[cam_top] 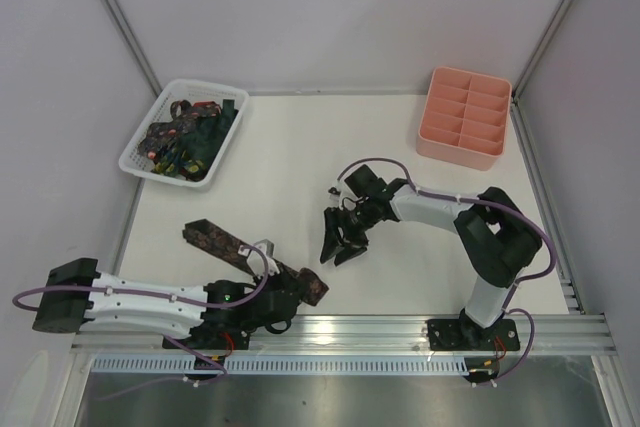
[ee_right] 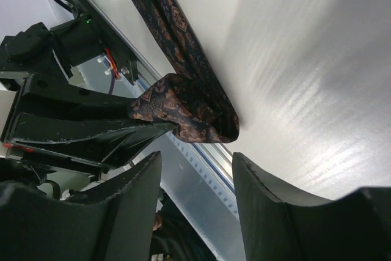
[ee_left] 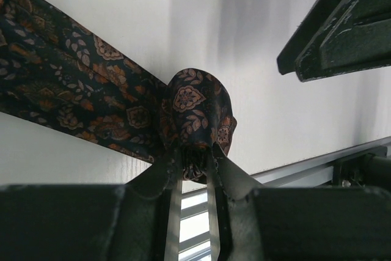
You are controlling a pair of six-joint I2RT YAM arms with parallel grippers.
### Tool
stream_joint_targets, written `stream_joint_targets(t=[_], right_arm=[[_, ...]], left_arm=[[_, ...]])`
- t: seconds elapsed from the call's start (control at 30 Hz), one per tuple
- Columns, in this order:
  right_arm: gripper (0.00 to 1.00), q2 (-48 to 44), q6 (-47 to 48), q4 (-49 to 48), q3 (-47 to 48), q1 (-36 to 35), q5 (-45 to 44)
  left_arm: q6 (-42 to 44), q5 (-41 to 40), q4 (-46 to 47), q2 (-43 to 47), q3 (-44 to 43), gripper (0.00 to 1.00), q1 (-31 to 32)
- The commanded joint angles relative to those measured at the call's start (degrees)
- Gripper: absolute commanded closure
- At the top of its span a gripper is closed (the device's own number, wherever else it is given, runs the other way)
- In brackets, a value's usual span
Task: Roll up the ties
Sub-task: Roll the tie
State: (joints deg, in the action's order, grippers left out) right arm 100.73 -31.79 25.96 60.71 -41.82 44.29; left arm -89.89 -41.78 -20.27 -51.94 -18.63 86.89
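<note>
A brown patterned tie (cam_top: 215, 238) lies slantwise on the white table near the front edge. My left gripper (cam_top: 290, 294) is shut on its right end, which is folded over into a small loop (ee_left: 195, 105) pinched between the fingers (ee_left: 227, 175). The rest of the tie (ee_left: 67, 90) runs flat to the left. My right gripper (cam_top: 340, 243) hangs open and empty just above the table, a little right of and beyond the folded end (ee_right: 195, 111). Several dark green ties (cam_top: 185, 137) lie heaped in the basket.
A white lattice basket (cam_top: 137, 152) stands at the back left. A pink compartment tray (cam_top: 465, 117) stands at the back right. A metal rail (cam_top: 380, 327) runs along the table's front edge, just below the left gripper.
</note>
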Motion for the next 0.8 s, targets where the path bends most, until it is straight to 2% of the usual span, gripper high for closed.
stream_joint_targets(t=[0.0, 0.1, 0.27, 0.43, 0.6, 0.77], right_arm=[[0.44, -1.94, -1.51, -4.06, -1.37, -0.45, 1.66], [0.35, -2.29, -1.61, -6.53, -2.08, -0.63, 3.69], [0.32, -4.40, -0.82, -9.51, -4.71, -0.98, 4.57], [0.23, -7.46, 1.46, -13.91, -8.14, -1.85, 5.98], [0.21, -10.99, 0.24, -22.51, -14.12, -1.95, 8.52], [0.19, -10.82, -0.73, -36.39, -17.90, -1.95, 11.51]], left_arm=[[3.65, -2.34, 2.25, 2.89, 0.79, 1.00, 0.47], [7.26, -2.52, 5.50, 5.62, 1.40, 1.00, 0.47], [12.45, -1.64, 11.82, 8.79, 3.78, 1.00, 0.47], [15.70, -0.15, 17.62, 10.71, 6.06, 1.00, 0.47], [16.15, -0.06, 15.71, 18.08, 7.91, 0.99, 0.38], [16.06, 1.35, 13.07, 22.85, 9.14, 1.00, 0.38]])
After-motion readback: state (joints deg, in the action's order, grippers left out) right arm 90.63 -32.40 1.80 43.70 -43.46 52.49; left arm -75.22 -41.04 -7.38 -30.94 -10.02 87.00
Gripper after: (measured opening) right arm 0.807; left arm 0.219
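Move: The left gripper already pinches the rolled end of the tie, the roll bulging about 2 cm to the right of its hand point. The open right gripper waits some 6 cm farther forward, 7 cm to the right and a little higher. From the right hand point the roll lies about 6 cm back, 5 cm left and 2 cm down. The tie's flat tail stretches away on the table, its middle roughly 15 cm left of the left hand, 7 cm ahead and 3 cm lower. Lift the left gripper about 5 cm, keeping its pinch on the roll while its fingers tip up some 15 degrees and swing slightly clockwise. Meanwhile draw the right gripper back about 3.5 cm towards the roll, rising slightly, opening its fingers wider and tilting them up towards level. ##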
